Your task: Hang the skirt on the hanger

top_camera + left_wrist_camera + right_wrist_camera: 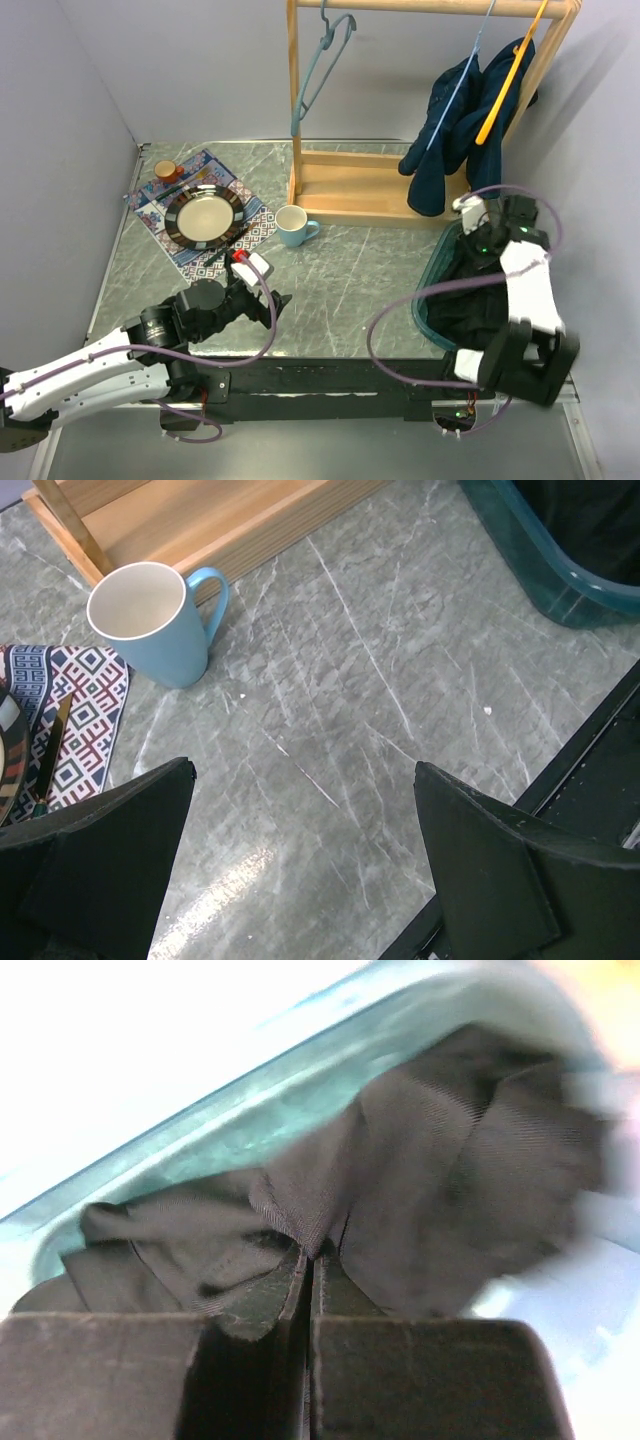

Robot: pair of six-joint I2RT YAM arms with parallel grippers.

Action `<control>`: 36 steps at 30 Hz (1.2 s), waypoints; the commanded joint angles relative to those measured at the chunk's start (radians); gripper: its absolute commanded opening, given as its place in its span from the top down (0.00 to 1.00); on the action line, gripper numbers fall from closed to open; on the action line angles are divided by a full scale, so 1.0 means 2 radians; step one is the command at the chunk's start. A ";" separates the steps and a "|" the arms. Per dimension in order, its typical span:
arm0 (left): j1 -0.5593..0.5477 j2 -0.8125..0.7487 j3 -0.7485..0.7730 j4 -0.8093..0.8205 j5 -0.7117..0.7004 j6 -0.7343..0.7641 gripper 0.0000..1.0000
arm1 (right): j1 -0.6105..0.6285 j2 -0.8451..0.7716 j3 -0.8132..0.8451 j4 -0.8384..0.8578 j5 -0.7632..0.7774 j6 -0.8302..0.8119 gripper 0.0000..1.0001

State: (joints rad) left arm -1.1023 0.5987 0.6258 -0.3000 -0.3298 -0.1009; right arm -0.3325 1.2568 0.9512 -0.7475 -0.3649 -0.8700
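Note:
The skirt (462, 300) is a crumpled dark cloth lying in the teal bin (424, 301) at the right. My right gripper (479, 238) reaches down into the bin. In the right wrist view it (312, 1255) is shut on a fold of the skirt (450, 1180), with the bin wall (250, 1090) behind. An empty blue-grey hanger (318, 75) hangs on the wooden rack's top rail at the left. My left gripper (276, 300) hovers well above the table, open, with nothing between its fingers (302, 770).
The wooden rack (350, 185) stands at the back. A dark blue garment (450, 130) hangs on it from an orange hanger (510, 75) and a light blue one. A blue mug (292, 226) (150, 620), and a plate (204, 216) on a patterned mat, lie at the left.

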 commanded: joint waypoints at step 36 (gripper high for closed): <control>0.005 -0.062 0.088 -0.012 0.042 -0.116 0.03 | 0.441 0.001 0.305 -0.041 -0.283 0.238 1.00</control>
State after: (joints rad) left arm -1.0962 0.5529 0.7498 -0.2260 -0.1062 -0.2424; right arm 0.4328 1.2343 1.7844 -0.9417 -1.0592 -0.3714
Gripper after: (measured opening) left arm 0.969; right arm 0.021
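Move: My right hand already pinches the black skirt, whose bulk lies in the bin beneath it, the bin's middle some 6 cm back and 3 cm right. My open left gripper, where the skirt is going, is about 40 cm to the left, 12 cm back and 11 cm higher. The blue mug is 39 cm left and 8 cm ahead. From my left hand, the skirt lies about 43 cm right, 6 cm ahead and 15 cm below; the mug is some 20 cm straight ahead. I whip the skirt up out of the bin with my right hand, fingers shut, climbing about 35 cm; on the way I swing it some 30 cm left and a bit back towards my left gripper, wrist turning counter-clockwise and tilting level, and I sink slightly at the end. My left hand stays open, bobs up, dips rightwards, then rises again beside the hanging cloth. ##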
